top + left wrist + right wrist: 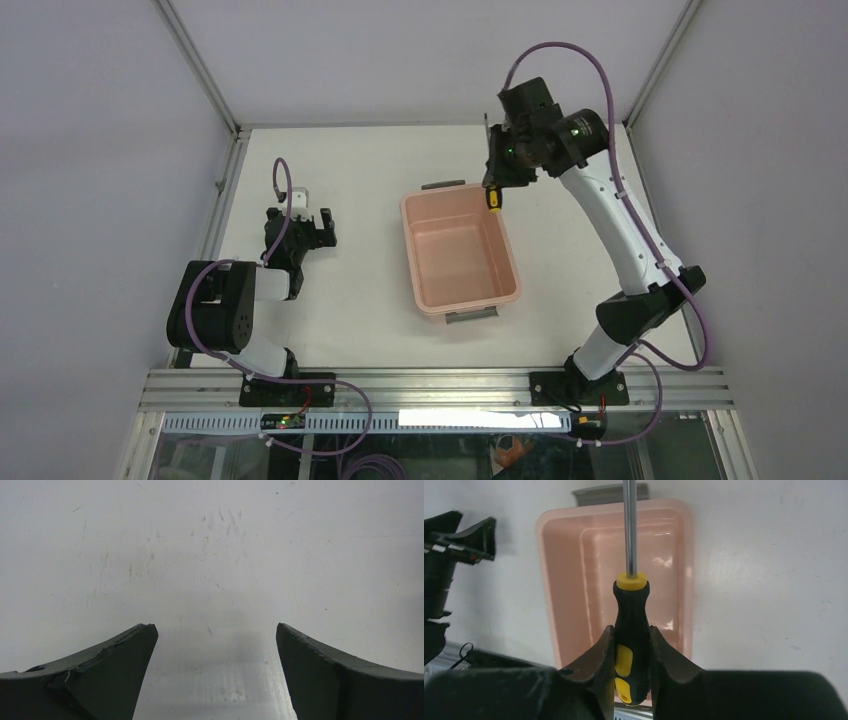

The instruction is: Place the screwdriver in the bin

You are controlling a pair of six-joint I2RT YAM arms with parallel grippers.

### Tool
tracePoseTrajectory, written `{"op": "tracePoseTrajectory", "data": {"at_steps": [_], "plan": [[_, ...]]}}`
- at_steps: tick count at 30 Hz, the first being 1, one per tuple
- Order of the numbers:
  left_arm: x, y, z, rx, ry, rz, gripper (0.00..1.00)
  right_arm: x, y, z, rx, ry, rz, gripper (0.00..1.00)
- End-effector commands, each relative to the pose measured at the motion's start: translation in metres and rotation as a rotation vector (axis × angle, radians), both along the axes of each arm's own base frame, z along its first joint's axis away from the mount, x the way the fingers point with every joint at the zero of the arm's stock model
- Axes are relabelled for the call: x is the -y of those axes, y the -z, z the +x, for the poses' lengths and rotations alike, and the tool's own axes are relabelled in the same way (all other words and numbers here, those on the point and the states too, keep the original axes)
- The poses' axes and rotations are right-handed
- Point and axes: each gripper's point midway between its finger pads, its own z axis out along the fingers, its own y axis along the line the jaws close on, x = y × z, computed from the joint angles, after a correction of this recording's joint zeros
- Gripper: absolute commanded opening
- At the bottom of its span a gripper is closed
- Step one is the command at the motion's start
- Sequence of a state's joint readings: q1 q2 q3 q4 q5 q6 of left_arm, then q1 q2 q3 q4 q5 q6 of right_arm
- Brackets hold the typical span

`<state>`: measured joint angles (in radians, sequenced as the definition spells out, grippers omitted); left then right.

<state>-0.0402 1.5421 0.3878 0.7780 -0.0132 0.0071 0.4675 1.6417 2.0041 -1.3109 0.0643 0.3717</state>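
The salmon-pink bin (415, 265) sits mid-table with grey handles on its short ends; it is empty. My right gripper (497, 175) is shut on the screwdriver (494, 198) and holds it in the air above the bin's far right corner. In the right wrist view the gripper (631, 630) clamps the black-and-yellow handle of the screwdriver (631, 625), whose metal shaft points away over the bin (569, 590). My left gripper (312, 224) is open and empty over bare table left of the bin; it also shows in the left wrist view (215, 630).
White walls and a metal frame enclose the table. An aluminium rail (430, 385) runs along the near edge with both arm bases on it. The left arm (444, 555) shows at the left of the right wrist view.
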Motion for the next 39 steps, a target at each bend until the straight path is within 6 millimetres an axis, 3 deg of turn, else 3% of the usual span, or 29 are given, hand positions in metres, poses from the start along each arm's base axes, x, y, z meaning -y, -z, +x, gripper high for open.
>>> {"op": "tracePoseTrajectory", "data": {"at_steps": [1,5,9,13,18,27,30,34,37,39], "plan": [[0.008,-0.017,0.003,0.056,0.025,-0.024,0.99,-0.044,-0.031,-0.018,0.071,-0.078,0.064,0.0],[0.008,-0.017,0.003,0.056,0.025,-0.024,0.99,-0.073,-0.01,-0.021,0.084,-0.123,0.1,0.0],[0.008,-0.017,0.003,0.057,0.026,-0.024,0.99,-0.095,0.047,-0.049,0.032,-0.218,0.081,0.0],[0.008,-0.017,0.003,0.057,0.027,-0.025,0.99,-0.098,0.085,-0.072,-0.002,-0.226,0.104,0.0],[0.008,-0.017,0.003,0.056,0.026,-0.024,0.99,-0.096,0.128,-0.085,-0.059,-0.205,0.106,0.01],[0.008,-0.017,0.003,0.056,0.026,-0.024,0.99,-0.083,0.209,-0.076,-0.148,-0.138,-0.053,0.14],[0.008,-0.017,0.003,0.056,0.026,-0.024,0.99,-0.084,0.228,-0.073,-0.175,-0.133,-0.077,0.2],[0.008,-0.017,0.003,0.056,0.025,-0.024,0.99,-0.085,0.241,-0.075,-0.213,-0.142,-0.101,0.37],[0.008,-0.017,0.003,0.056,0.025,-0.024,0.99,-0.082,0.237,-0.075,-0.218,-0.146,-0.116,0.51],[0.008,-0.017,0.003,0.056,0.026,-0.025,0.99,-0.081,0.22,-0.073,-0.195,-0.159,-0.117,0.55]]}}
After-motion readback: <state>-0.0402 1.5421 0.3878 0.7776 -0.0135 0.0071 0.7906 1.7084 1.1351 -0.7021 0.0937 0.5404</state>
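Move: The right hand, high up with the screwdriver's handle in its fingers, has the bin's middle about 10 cm to its left, 1 cm ahead and some 25 cm below. The bin's far handle lies roughly 16 cm ahead of the hand and 14 cm left, its near handle 17 cm back and 7 cm left, both about 20 cm down. From the idle left hand the bin's middle is about 43 cm right, 6 cm back and level in height. The right hand carries the screwdriver on to the left over the bin, about 8 cm with hardly any rise, then swings back some 10 cm as it sinks into the bin's near half, and finishes almost straight down, some 25 cm lower in all, easing slightly forward. The wrist tips the fingers about 15 degrees steeper and turns about 10 degrees counter-clockwise overall, and only near the floor of the bin do the fingers open from their grip to about half, letting go of the handle. ##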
